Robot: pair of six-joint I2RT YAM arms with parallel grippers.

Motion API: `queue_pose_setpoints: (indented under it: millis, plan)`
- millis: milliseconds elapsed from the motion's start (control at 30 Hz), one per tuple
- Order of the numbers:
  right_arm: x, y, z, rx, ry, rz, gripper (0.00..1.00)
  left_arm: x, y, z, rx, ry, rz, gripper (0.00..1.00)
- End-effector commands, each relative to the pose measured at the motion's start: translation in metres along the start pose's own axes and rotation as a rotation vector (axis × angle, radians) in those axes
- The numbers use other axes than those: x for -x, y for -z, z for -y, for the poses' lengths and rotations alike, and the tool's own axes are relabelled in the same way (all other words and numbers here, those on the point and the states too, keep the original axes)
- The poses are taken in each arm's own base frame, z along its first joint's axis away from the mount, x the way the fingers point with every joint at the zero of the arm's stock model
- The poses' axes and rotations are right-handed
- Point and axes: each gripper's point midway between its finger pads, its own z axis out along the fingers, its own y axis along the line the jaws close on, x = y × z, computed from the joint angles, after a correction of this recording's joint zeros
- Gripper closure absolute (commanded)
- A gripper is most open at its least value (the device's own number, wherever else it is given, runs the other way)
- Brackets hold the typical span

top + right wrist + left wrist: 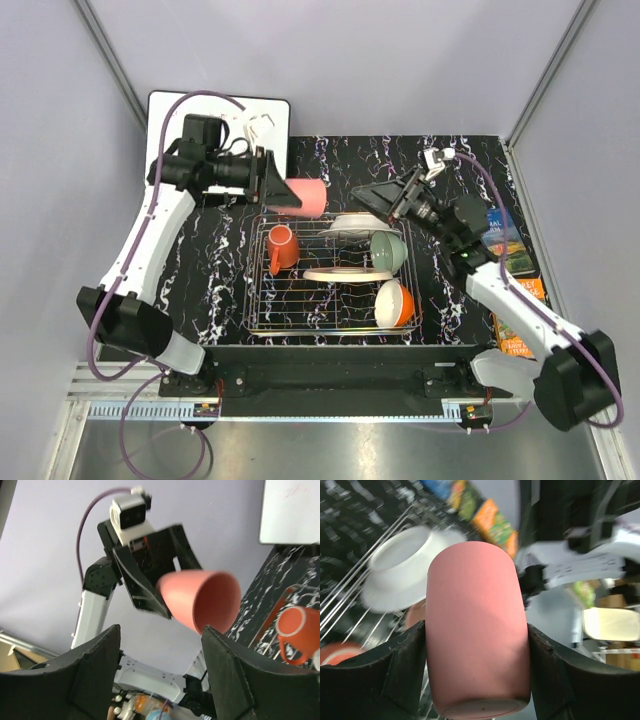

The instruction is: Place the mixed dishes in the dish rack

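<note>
The pink cup hangs on its side above the table, just behind the dish rack, with my left gripper shut on it. In the left wrist view both fingers press the sides of the pink cup. My right gripper stands open a short way right of the cup's mouth, apart from it. The right wrist view shows nothing between that gripper's fingers, with the cup beyond them. In the rack are an orange mug, a pale green bowl, an orange bowl, a white plate and a pale dish.
A whiteboard lies at the back left, behind my left arm. Colourful books lie along the table's right edge under my right arm. Metal frame posts rise at both back corners.
</note>
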Motion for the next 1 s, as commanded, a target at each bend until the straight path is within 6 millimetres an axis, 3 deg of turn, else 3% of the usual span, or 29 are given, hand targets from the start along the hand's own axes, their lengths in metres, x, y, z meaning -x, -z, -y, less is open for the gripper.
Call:
queue_pose_setpoints:
  millis: [0,33,100,133,367,667,967]
  plan:
    - [0.011,0.023,0.005,-0.113,0.108,0.044,0.28,-0.059,0.034,-0.017,0.218,-0.179,-0.189,1.0]
    - [0.015,0.029,-0.003,-0.112,0.131,0.064,0.33,-0.066,0.039,-0.018,0.245,-0.201,-0.213,1.0]
    - [0.021,0.039,0.004,-0.168,0.156,0.083,0.33,-0.09,0.051,-0.028,0.292,-0.23,-0.309,1.0]
    - [0.025,0.042,-0.003,-0.172,0.181,0.107,0.31,-0.098,0.055,-0.03,0.304,-0.244,-0.341,1.0]
    - [0.032,0.059,0.013,-0.286,0.211,0.152,0.32,-0.154,0.08,-0.051,0.374,-0.281,-0.565,1.0]
    - [0.035,0.075,0.035,-0.392,0.192,0.215,0.28,-0.201,0.058,-0.075,0.338,-0.227,-0.698,1.0]
    - [0.034,0.085,0.048,-0.444,0.197,0.229,0.28,-0.217,0.042,-0.099,0.421,-0.216,-0.77,1.0]
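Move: The pink cup is already in the left fingers alone, base end gripped, mouth to the right. Its place, the dish rack's near left part, is about 9 cm left of the left hand, 13 cm back and 28 cm down. The orange mug lies 10 cm farther out than that spot and some 4 cm to its right; the pink plate on edge is about 4 cm farther out and 18 cm to its right. From the empty right hand the spot is roughly 21 cm left, 12 cm back, 31 cm below. The pink cup is carried down some 19 cm, and about 10 cm back and 10 cm left, towards the near left part of the rack; the left hand slows at the end and keeps its hold. Its fingers swing from pointing right to steeply down, turning the cup's mouth downward. The open right hand draws away about 8 cm to the right, sinking some 5 cm. ##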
